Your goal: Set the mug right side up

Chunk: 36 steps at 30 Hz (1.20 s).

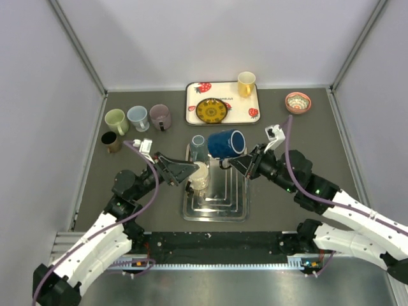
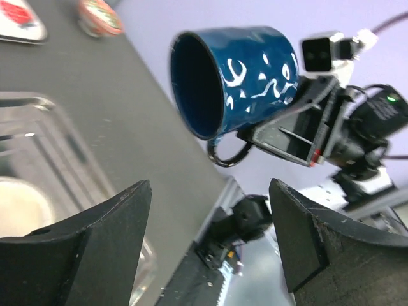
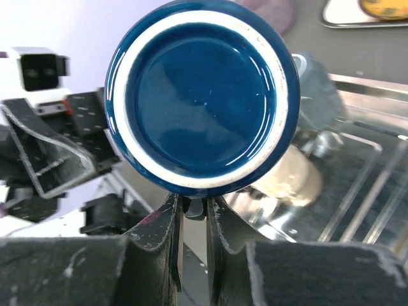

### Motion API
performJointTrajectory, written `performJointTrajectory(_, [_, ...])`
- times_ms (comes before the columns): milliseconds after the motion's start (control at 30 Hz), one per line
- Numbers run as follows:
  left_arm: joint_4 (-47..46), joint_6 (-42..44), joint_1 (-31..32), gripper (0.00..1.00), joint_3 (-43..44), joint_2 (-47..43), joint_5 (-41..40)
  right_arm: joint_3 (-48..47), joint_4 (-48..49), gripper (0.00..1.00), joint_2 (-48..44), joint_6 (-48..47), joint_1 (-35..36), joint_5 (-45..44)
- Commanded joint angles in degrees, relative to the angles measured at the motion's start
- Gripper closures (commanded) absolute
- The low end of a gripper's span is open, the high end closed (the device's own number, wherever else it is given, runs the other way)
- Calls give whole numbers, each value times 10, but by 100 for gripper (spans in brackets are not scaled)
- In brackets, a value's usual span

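Note:
The dark blue mug point(image 1: 226, 143) with white markings hangs in the air on its side above the metal tray point(image 1: 217, 213), its mouth turned left. My right gripper point(image 1: 228, 162) is shut on the mug's handle; in the right wrist view the mug's base point(image 3: 201, 95) fills the frame above my right gripper point(image 3: 194, 207), whose jaws pinch the handle. My left gripper point(image 1: 191, 175) stands open just left of the mug, high over the tray. The left wrist view shows the mug point(image 2: 242, 76) ahead of and above my left gripper point(image 2: 210, 236), with nothing between its fingers.
A cream mug point(image 1: 201, 175) and a grey-blue cup point(image 1: 198, 148) stand on the metal tray. Green point(image 1: 116, 120), light blue point(image 1: 138, 116), mauve point(image 1: 160, 116) and dark point(image 1: 111, 141) mugs stand far left. A strawberry tray point(image 1: 191, 108) carries a yellow plate point(image 1: 211, 110) and a yellow mug point(image 1: 246, 83). A pink bowl point(image 1: 298, 102) sits far right.

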<state>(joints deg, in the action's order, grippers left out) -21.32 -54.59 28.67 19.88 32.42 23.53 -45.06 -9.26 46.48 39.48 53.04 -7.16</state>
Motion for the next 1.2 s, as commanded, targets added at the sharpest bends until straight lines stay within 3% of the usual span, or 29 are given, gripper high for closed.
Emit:
performJointTrajectory(0, [-178,-49,40,21,1,40,54,29,230,100,-30,57,-17,91])
performJointTrajectory(300, [-234,-34,118,22,25,120,27,106,424,100,-20,161,-58,165])
performJointTrajectory(500, [-209,-19,133,24,62,149,3,110,472,100,-2,176,-60,195])
performJointTrajectory(867, [-310,-72,137,30,80,203,-19,118,502,100,23,188,-60,222])
performJointTrajectory(1033, [-336,-90,137,37,85,210,-30,122,502,100,27,184,-60,227])
performJointTrajectory(1167, [-340,-93,137,53,96,210,-37,125,501,100,31,180,-59,232])
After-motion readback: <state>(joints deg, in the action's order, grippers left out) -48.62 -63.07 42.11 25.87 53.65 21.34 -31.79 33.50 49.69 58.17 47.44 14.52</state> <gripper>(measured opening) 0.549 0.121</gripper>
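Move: The right gripper still pinches the navy mug's handle, some 12 cm to the right of the left hand, 1 cm ahead and level with it; the mug's body is about 4 cm ahead of and 4 cm above the right hand. The open left hand lies 12 cm left and 1 cm back from the right one. From the left hand, the cream mug stands roughly 8 cm ahead, 1 cm right, 20 cm below, and the grey-blue mug 9 cm beyond the cream one. Bring the left gripper about 7 cm to the right and 6 cm up to the navy mug's handle, swinging back first and then partly forward, and start closing once its fingers straddle the handle. Meanwhile keep the right pinch, raise the mug some 6 cm and carry it left and slightly back to meet it, tilting the fingertips up and turning counter-clockwise, some 30 degrees in all. ##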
